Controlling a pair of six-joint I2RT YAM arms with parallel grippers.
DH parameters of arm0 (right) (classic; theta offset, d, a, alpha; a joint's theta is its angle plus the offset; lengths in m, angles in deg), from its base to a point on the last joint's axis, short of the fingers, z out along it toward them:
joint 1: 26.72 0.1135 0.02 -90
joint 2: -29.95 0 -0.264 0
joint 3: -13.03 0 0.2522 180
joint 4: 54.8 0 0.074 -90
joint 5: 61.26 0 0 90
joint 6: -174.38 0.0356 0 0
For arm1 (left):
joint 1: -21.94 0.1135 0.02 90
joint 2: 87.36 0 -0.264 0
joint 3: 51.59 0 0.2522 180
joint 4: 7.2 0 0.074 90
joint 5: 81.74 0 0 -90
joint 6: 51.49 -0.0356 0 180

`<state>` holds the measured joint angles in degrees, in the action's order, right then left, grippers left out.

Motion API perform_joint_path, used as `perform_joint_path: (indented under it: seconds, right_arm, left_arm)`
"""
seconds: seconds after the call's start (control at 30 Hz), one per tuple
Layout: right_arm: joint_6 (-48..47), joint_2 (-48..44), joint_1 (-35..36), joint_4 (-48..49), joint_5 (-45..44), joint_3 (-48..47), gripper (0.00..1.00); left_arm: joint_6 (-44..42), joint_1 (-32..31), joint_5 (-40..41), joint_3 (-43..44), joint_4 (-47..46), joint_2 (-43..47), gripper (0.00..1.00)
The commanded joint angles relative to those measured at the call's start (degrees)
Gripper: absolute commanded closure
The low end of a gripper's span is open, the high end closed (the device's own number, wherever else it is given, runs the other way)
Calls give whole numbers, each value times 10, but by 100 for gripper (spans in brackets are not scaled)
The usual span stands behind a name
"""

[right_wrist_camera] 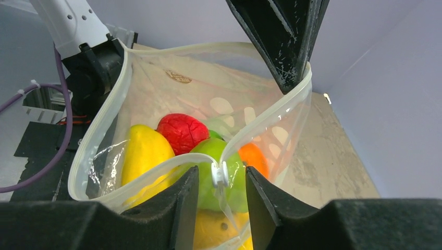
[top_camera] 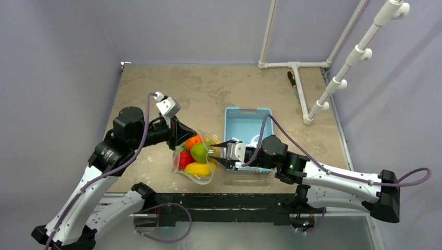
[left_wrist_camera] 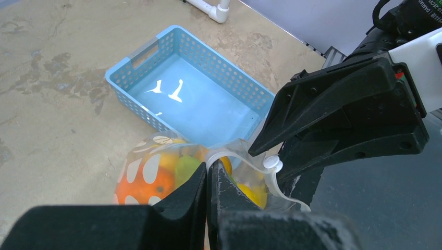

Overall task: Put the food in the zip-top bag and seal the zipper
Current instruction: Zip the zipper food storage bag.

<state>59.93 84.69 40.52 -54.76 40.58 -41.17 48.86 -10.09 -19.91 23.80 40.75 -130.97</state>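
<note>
The zip-top bag (top_camera: 204, 179) is held up over the table, its mouth open. Inside lies the food: an orange (top_camera: 193, 141), a green fruit (top_camera: 199, 152), a red one (top_camera: 185, 159) and a yellow one (top_camera: 198, 169). My left gripper (top_camera: 183, 139) is shut on the far end of the zipper (right_wrist_camera: 271, 112), its fingertips (right_wrist_camera: 284, 52) pinching the strip. My right gripper (right_wrist_camera: 221, 177) is open. The white slider (right_wrist_camera: 219, 174) sits between its jaws with a gap on each side. In the left wrist view, the slider (left_wrist_camera: 271, 163) rests between the right fingertips (left_wrist_camera: 333, 104).
A light-blue basket (top_camera: 247, 122) stands to the right of the bag, under my right wrist. A white pipe frame (top_camera: 297, 65) and a dark tool (top_camera: 293, 80) lie at the back right. The bag hangs close to the table's front edge (top_camera: 156, 191).
</note>
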Motion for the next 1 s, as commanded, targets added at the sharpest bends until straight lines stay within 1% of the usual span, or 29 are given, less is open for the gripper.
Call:
perform_joint_path:
  seconds: [0.0, 0.07, 0.2, 0.33, 0.37, 0.47, 0.6, 0.8, 0.87, 0.97]
  right_arm:
    - [8, -5, 5, 28, -6, 0, 61]
    - [7, -4, 5, 27, -7, -1, 65]
    - [5, -5, 7, 21, -8, -7, 75]
    - [4, -4, 9, 14, -4, -17, 96]
    - [3, -1, 10, 11, -2, -21, 100]
    - [0, 8, 13, 6, 1, -34, 100]
    - [-1, 31, 13, -7, -4, -62, 100]
    - [1, 79, 14, -31, -11, -106, 100]
    - [6, 95, 14, -42, -14, -122, 100]
    - [16, 112, 14, -51, -20, -140, 100]
  left_arm:
    - [9, -3, -17, 29, -27, 10, 100]
    - [10, -3, -18, 29, -28, 10, 100]
    - [12, -3, -19, 29, -30, 13, 100]
    - [-2, -3, -1, 31, -3, 14, 100]
    - [-6, -3, 6, 32, 6, 15, 100]
    - [-14, -3, 36, 32, 27, 24, 100]
    - [-22, -3, 104, 30, 55, 37, 100]
    - [-24, -3, 192, 30, 100, 38, 85]
    - [-25, -3, 200, 30, 113, 43, 77]
    - [-22, -3, 204, 31, 121, 58, 61]
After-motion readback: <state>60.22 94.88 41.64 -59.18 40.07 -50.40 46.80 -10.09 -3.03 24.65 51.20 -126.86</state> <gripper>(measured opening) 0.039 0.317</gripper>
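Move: The white zipper slider at the near end of the bag's rim sits right between the right hand's parted fingertips, about 1 cm farther to its left. The green fruit is about 5 cm left of that hand and 6 cm below, 1 cm back; the blue basket is 14 cm right, 3 cm ahead and 12 cm below. The left hand already grips the rim's opposite corner; from it the slider is some 6 cm right, 6 cm back and a little below. The slider end of the bag's rim is pinched as the right fingers close while that hand stays in place, then carried about 3.5 cm left by the right hand. The left hand meanwhile moves left some 5 cm, sinking 2 cm and turning about 15 degrees counter-clockwise, and near the end its shut fingers part about a third, letting go of the opposite corner. ##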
